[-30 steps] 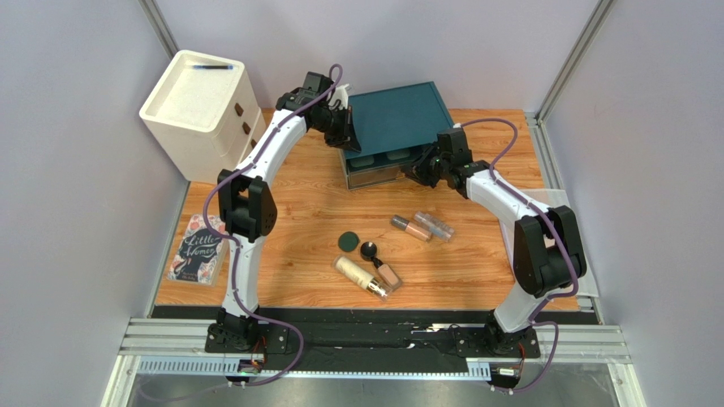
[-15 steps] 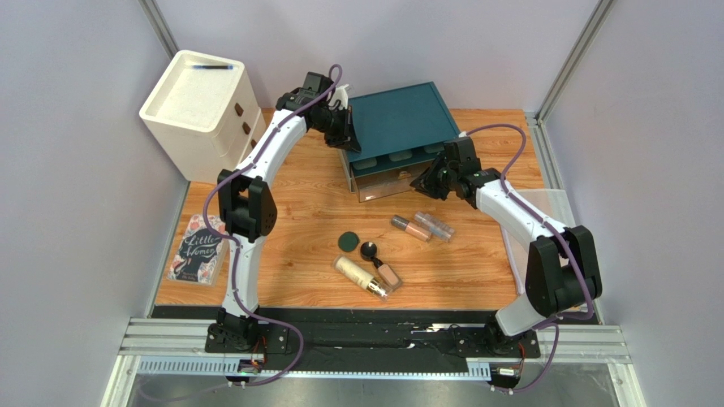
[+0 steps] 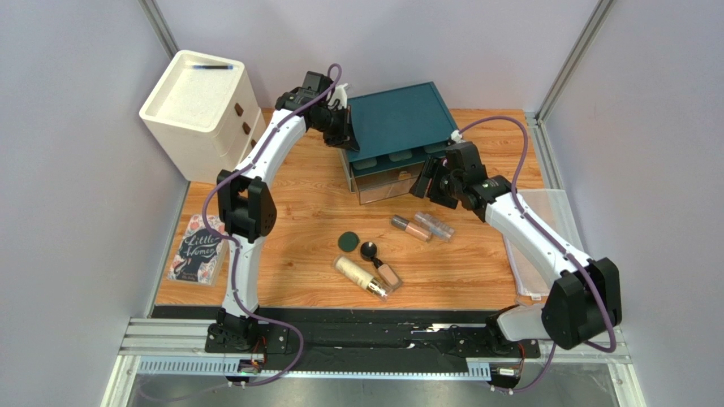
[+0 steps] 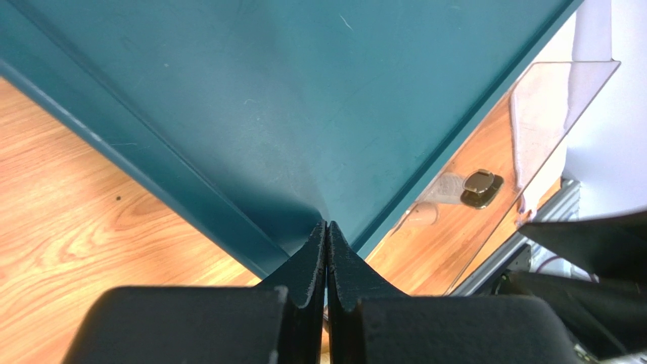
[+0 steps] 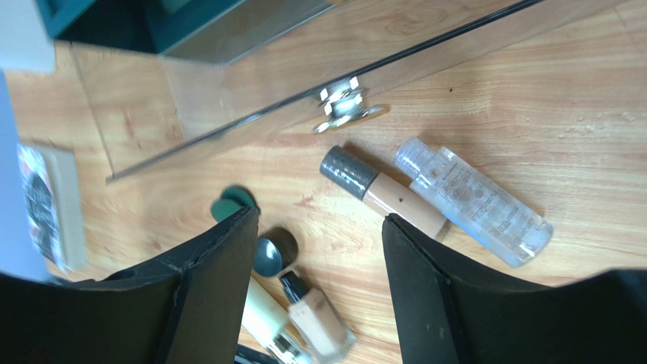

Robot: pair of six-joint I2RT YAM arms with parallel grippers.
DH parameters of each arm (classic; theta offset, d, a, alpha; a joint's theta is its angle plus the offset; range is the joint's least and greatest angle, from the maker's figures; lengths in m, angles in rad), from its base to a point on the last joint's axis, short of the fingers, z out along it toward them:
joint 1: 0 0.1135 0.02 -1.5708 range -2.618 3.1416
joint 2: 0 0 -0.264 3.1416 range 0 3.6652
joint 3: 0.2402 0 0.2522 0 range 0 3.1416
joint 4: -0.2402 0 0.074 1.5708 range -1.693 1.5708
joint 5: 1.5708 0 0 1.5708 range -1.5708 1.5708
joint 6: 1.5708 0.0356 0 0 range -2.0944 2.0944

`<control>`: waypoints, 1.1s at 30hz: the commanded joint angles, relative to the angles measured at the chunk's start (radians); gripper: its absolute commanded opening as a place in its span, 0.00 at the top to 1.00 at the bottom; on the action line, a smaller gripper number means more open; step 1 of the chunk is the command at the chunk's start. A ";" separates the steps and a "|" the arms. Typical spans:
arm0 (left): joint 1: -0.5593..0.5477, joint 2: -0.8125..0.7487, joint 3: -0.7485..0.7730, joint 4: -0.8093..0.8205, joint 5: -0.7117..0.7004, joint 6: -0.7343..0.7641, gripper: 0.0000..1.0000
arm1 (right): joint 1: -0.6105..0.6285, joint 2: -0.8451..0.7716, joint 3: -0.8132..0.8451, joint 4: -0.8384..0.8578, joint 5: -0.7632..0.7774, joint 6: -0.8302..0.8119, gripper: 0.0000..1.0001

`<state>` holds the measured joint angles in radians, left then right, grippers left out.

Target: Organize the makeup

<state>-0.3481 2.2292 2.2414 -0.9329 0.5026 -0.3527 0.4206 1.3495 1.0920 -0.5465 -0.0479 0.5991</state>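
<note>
The makeup lies on the wooden table in the top view: a dark-green compact (image 3: 347, 242), a black round jar (image 3: 370, 250), a cream bottle (image 3: 357, 275), a beige foundation bottle (image 3: 388, 273), a tan tube (image 3: 412, 228) and a clear-capped tube (image 3: 434, 225). My right gripper (image 3: 422, 180) is open and empty, above the table by the front of the clear drawer (image 3: 379, 185). The right wrist view shows the gripper (image 5: 319, 220) over the tan tube (image 5: 387, 193), clear tube (image 5: 471, 199), jar (image 5: 273, 252) and compact (image 5: 228, 205). My left gripper (image 4: 326, 224) is shut, its tips at the teal box's (image 4: 304, 91) corner.
The teal box (image 3: 395, 119) stands at the back with its clear drawer pulled out; the drawer's metal handle (image 5: 345, 106) faces the makeup. A white drawer unit (image 3: 200, 110) stands at the back left. A pink-covered book (image 3: 197, 248) lies at the table's left edge.
My right gripper drew back from the box toward the table's middle and the clear drawer slid out with it. The gripper now stands clear of the handle. The left arm has not moved.
</note>
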 commanded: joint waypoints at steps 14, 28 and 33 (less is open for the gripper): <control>0.003 -0.091 -0.085 -0.049 -0.062 0.040 0.99 | 0.233 0.094 -0.093 -0.131 0.302 -0.283 0.35; 0.003 -0.105 -0.128 -0.043 -0.038 0.054 0.98 | 0.231 0.192 -0.095 -0.132 0.556 -0.297 0.32; 0.003 -0.108 -0.138 -0.041 -0.039 0.057 0.98 | 0.222 0.178 -0.132 -0.104 0.582 -0.312 0.30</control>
<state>-0.3481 2.1559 2.1300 -0.9199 0.4973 -0.3340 0.6529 1.5555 0.9718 -0.6830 0.4644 0.3046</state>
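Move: The clear bottle lies on the table some 14 cm below the right hand, about 4 cm to its right and 1 cm back. The foundation tube beside it is about 2 cm left and 1 cm back, equally low; the drawer knob stands roughly 8 cm ahead, 3 cm left and 11 cm below. From the left hand at the teal cabinet's top, the bottle is about 20 cm right, 12 cm back and 15 cm lower. Open right hand sinks some 11 cm, back and right towards the clear bottle, rolling left-side-down about 45 degrees. ##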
